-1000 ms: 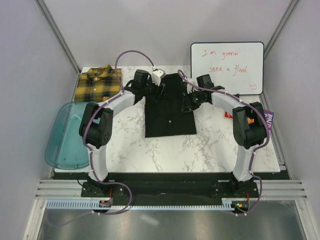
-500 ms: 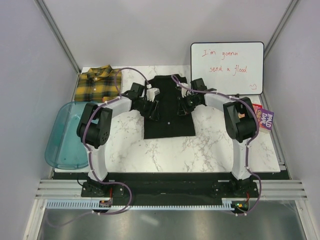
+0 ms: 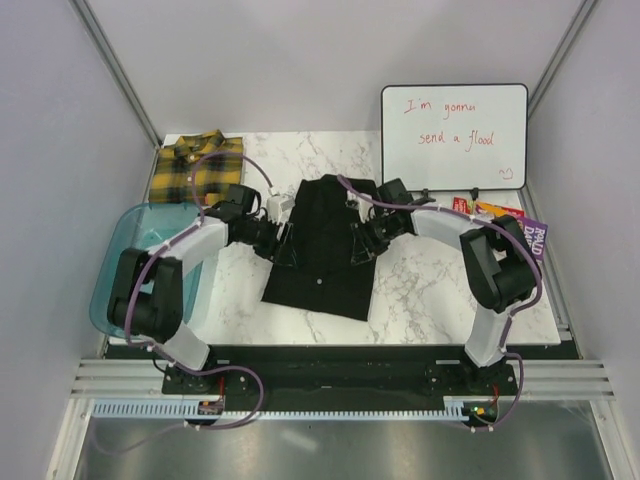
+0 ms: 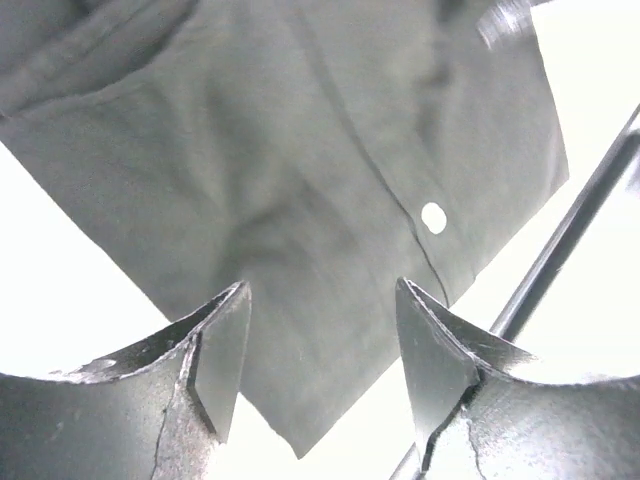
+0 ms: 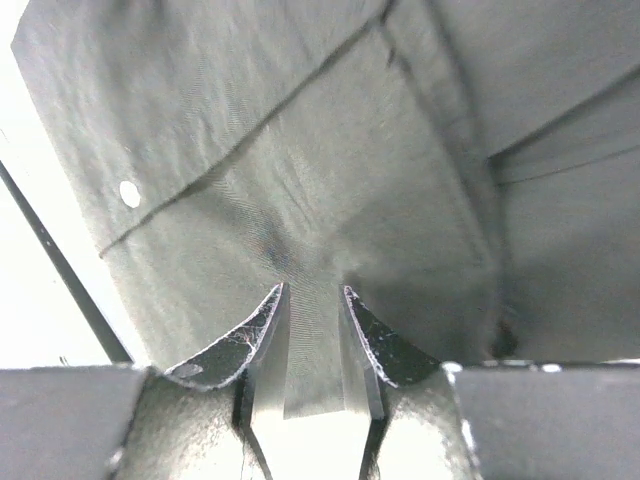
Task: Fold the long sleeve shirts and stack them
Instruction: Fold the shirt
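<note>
The black shirt (image 3: 322,248) lies folded and slightly askew in the middle of the marble table, a white button (image 4: 433,217) showing on its placket. My left gripper (image 3: 283,238) (image 4: 320,290) is low at its left edge, jaws wide apart over a corner of the cloth, pinching nothing. At the shirt's right edge, my right gripper (image 3: 362,238) (image 5: 313,290) has its jaws narrow, and the gap between them is empty, the black cloth (image 5: 315,350) lying beneath. The yellow-and-black plaid shirt (image 3: 195,170) lies folded at the far left corner.
A translucent blue tub (image 3: 125,270) hangs off the table's left edge, beside my left arm. A whiteboard (image 3: 455,135) leans at the back right. Books lie at the right edge by my right arm.
Both grippers have come toward the near edge, dragging the black shirt with them and turning it slightly. The left jaws have spread wider; the right jaws have eased a little.
</note>
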Controlling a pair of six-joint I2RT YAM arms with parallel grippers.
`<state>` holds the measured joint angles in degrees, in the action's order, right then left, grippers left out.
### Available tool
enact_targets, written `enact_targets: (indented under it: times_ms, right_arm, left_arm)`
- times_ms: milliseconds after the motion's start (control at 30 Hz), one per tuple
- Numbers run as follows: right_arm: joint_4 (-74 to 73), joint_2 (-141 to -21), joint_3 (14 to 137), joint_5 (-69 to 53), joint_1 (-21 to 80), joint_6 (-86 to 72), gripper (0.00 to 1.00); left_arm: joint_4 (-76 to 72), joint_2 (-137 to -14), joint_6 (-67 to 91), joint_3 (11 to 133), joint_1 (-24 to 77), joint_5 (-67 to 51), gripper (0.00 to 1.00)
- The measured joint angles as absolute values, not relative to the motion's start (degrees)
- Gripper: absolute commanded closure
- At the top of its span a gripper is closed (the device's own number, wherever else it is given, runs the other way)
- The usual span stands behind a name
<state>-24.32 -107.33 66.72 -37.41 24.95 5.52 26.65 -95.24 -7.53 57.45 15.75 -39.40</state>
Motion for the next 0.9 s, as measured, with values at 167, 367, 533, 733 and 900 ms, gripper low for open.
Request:
enact_targets:
  times_ms: [167, 367, 533, 733, 900]
  right_arm:
    - [-24.2, -105.4, 69.8, -37.9, 24.3, 5.3, 0.67]
    - [-18.3, -106.2, 70.5, -40.1, 28.4, 0.0, 0.68]
    - [-13.6, -111.3, 74.0, -41.1, 30.7, -2.7, 0.69]
    - [-11.4, -117.2, 75.5, -40.5, 30.6, -2.7, 0.70]
    - [-11.4, -119.3, 76.0, -40.9, 30.6, -0.8, 0.71]
  left_arm:
    - [25.6, -75.2, -21.5, 48.7, 19.2, -34.9, 0.34]
    - [17.3, -56.0, -37.0, 27.4, 33.6, -21.9, 0.34]
    - [12.9, -46.2, -45.0, 15.7, 44.7, -11.3, 0.34]
    - [1.0, -49.0, -48.8, 12.3, 55.2, -2.8, 0.33]
    - [-14.3, -58.0, -52.4, 9.4, 61.8, 3.0, 0.33]
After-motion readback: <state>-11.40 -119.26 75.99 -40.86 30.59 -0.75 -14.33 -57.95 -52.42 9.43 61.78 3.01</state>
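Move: The left hand goes for the near edge of the black shirt, left of its middle, about 11 cm back and 5 cm to its right, some 4 cm lower; the white dot is 5 cm back and 8 cm right, the near-left corner 10 cm back and 5 cm left. The right hand's spot on the shirt's middle is about 8 cm left, 3 cm ahead and 3 cm below; from this hand the near-right corner is 15 cm back and 2 cm right. The open left hand arcs up about 5 cm and back some 12 cm over the shirt, sinking to its near edge as it rolls nearly 90 degrees, then slips a few centimetres right along that edge, ending with its fingers pointing forward-right and down, one on either side of the edge but not closed. Meanwhile the right hand lifts about 4 cm, crosses some 8 cm to its left and a little forward, and comes down on the middle of the shirt with its narrow gap hardly changed. ##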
